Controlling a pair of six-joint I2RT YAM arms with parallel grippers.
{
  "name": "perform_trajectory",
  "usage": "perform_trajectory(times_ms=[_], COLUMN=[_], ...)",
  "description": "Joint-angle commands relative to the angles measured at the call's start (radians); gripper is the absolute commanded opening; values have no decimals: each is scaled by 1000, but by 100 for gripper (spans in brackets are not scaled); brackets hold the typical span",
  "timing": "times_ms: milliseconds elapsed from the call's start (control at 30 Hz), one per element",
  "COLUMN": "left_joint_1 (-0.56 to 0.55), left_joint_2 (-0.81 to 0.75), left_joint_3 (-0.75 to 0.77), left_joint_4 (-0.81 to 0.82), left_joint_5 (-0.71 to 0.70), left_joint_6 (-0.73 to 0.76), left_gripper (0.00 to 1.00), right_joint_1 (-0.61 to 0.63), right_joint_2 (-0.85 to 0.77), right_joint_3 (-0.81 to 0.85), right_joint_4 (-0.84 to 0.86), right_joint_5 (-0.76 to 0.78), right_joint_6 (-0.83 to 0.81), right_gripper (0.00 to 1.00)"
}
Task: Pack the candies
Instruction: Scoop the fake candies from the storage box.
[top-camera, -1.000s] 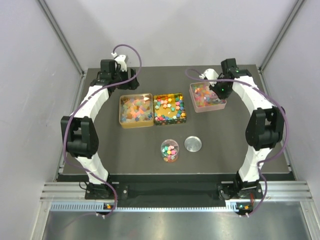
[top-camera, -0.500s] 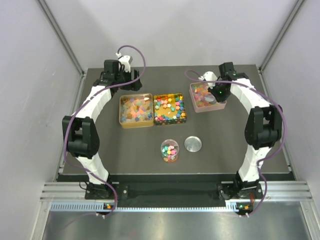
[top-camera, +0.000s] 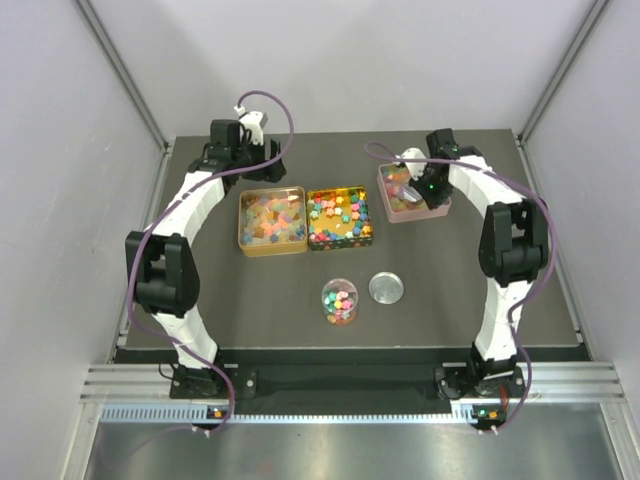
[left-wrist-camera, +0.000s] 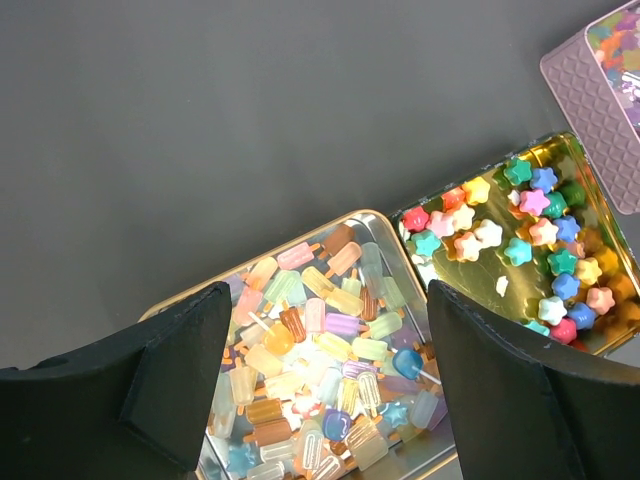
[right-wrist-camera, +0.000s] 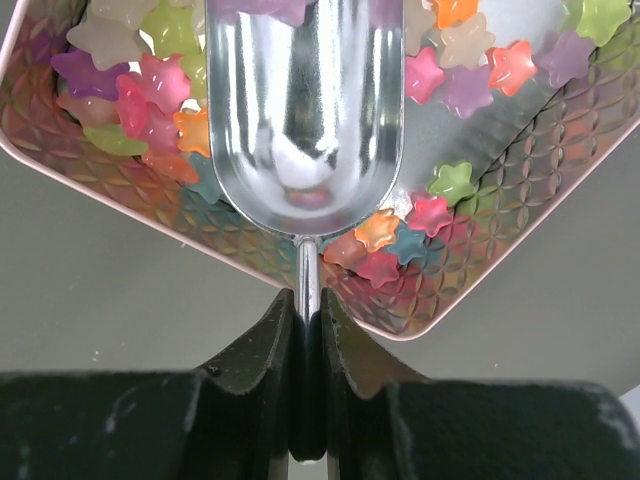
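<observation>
The candies lie in three tins: pale popsicle candies (left-wrist-camera: 330, 350) in a silver tin (top-camera: 242, 245), star candies (left-wrist-camera: 520, 230) in a gold tin (top-camera: 339, 242), and translucent star candies (right-wrist-camera: 150, 95) in a pink tin (top-camera: 445, 208). A small clear cup (top-camera: 339, 300) at mid-table also holds candies. My right gripper (right-wrist-camera: 307, 310) is shut on the thin handle of a metal scoop (right-wrist-camera: 305, 110). The scoop's bowl lies inside the pink tin (right-wrist-camera: 500, 200) and holds almost nothing. My left gripper (left-wrist-camera: 330, 330) hovers open above the popsicle tin, holding nothing.
A round silver lid (top-camera: 386, 288) lies right of the cup. The tins sit in a row across the far half of the dark table (top-camera: 250, 320). Both arms reach to the back, and white walls close in the sides.
My right gripper has swung left and turned over the pink tin, bringing the scoop down among its candies. The left arm has drifted slightly right at the back.
</observation>
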Motion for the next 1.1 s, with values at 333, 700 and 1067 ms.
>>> perform_trajectory(times_ms=[333, 700, 1067], left_joint_1=[-43, -72, -72], left_joint_2=[14, 10, -15], left_joint_3=[16, -7, -39], left_joint_4=[24, 13, 2], left_joint_5=[-21, -19, -12], left_joint_6=[12, 24, 24], left_gripper=[84, 84, 84], right_joint_1=[23, 20, 17], right_joint_2=[99, 143, 163], right_joint_3=[196, 251, 299], right_joint_4=[-1, -39, -14], right_joint_5=[-1, 73, 113], right_joint_6=[8, -219, -423], right_gripper=[0, 0, 0])
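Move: The right hand holds the scoop with its bowl already down in the pink box; the box of candies has its middle some 6 cm to this hand's left, 2 cm ahead and about 5 cm below. The gold tin stands about 24 cm to the left and 4 cm back, and the round lid about 13 cm left and 22 cm back. From the left hand the pink box lies some 33 cm to the right, 3 cm back and 17 cm lower. The right hand keeps its pinch on the scoop handle and drives the bowl forward through the pink box by about 6 cm, then late on drifts slightly right and rises 1 to 2 cm while the wrist turns some 15 degrees counter-clockwise and rolls its left side down. The open, empty left hand meanwhile shifts about 3 cm to the right, towards the pink box, and sinks nearly 2 cm above the popsicle candies, touching nothing. ##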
